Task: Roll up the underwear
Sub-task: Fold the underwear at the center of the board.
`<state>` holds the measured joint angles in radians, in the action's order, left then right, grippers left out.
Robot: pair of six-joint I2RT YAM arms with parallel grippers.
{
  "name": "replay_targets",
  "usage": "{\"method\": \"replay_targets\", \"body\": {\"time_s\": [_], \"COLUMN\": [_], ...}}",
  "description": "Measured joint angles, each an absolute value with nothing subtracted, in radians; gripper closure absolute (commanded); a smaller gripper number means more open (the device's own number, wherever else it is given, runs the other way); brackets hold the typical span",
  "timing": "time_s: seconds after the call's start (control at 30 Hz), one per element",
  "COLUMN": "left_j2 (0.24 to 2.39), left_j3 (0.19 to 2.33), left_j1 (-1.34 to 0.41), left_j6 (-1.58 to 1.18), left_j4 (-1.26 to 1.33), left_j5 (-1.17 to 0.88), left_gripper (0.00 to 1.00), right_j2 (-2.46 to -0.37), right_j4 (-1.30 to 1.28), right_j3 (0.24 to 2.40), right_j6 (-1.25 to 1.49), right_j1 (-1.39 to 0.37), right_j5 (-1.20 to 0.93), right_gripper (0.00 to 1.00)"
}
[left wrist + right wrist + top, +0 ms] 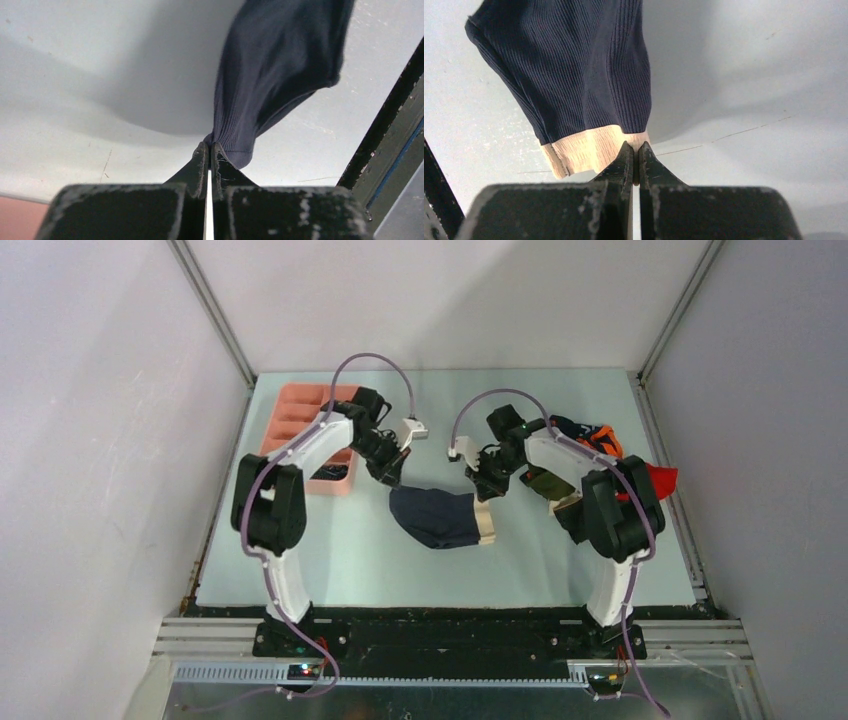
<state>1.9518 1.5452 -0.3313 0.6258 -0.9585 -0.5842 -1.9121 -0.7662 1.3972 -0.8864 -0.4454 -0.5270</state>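
Navy underwear with a beige waistband (440,516) lies mid-table between the two arms. My left gripper (390,480) is shut on its far left navy corner (235,145), with the cloth bunched at the fingertips (210,147). My right gripper (484,490) is shut on the beige waistband (594,150) at the far right corner, a bit of band pinched between the tips (636,146). The cloth (574,70) hangs stretched from both grips. More underwear, olive (545,483), black-orange (590,435) and red (660,478), is piled at the right, partly hidden by the right arm.
A pink compartmented tray (300,420) stands at the far left of the table, with something dark in a near compartment (330,472). White walls close in the table on three sides. A dark table edge (390,130) shows in the left wrist view.
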Motion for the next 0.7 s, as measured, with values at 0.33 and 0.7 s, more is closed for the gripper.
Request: {"method": "replay_targets", "body": {"time_s": [0.33, 0.7], "left_j2": [1.778, 1.621], "left_j3": [1.333, 1.129], "left_j1": [-0.476, -0.499], "left_j6": [0.772, 0.822], "left_j4": [-0.883, -0.753], "left_j5": [-0.555, -0.498], "left_gripper": [1.0, 1.0], "right_j2": [-1.762, -1.556], "right_j4": [-0.57, -0.422], "right_j3": [1.211, 0.981], "right_j6": [-0.841, -0.891], "right_j1": [-0.482, -0.514], "right_j5": [-0.453, -0.403], "right_gripper": [1.0, 1.0]}}
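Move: Both grippers already hold the raised far edge of the navy underwear. Its near edge's middle lies about 10 cm back and 11 cm right of the left gripper, 6 cm below; from the right gripper, about 10 cm back, 10 cm left and 4 cm below. The orange tray's middle is some 14 cm ahead and 18 cm left of the left gripper; the olive garment in the pile is about 3 cm ahead and 14 cm right of the right gripper. Bring the left gripper back about 7 cm towards the underwear's near edge, arcing up slightly and then down, turning it nearly 20 degrees clockwise as its fingertips swing forward. Let the right gripper follow more slowly, about 3 cm back with a small rise, its fingertips swinging forward too. Keep both pinches shut on the cloth, folding its far side over. ##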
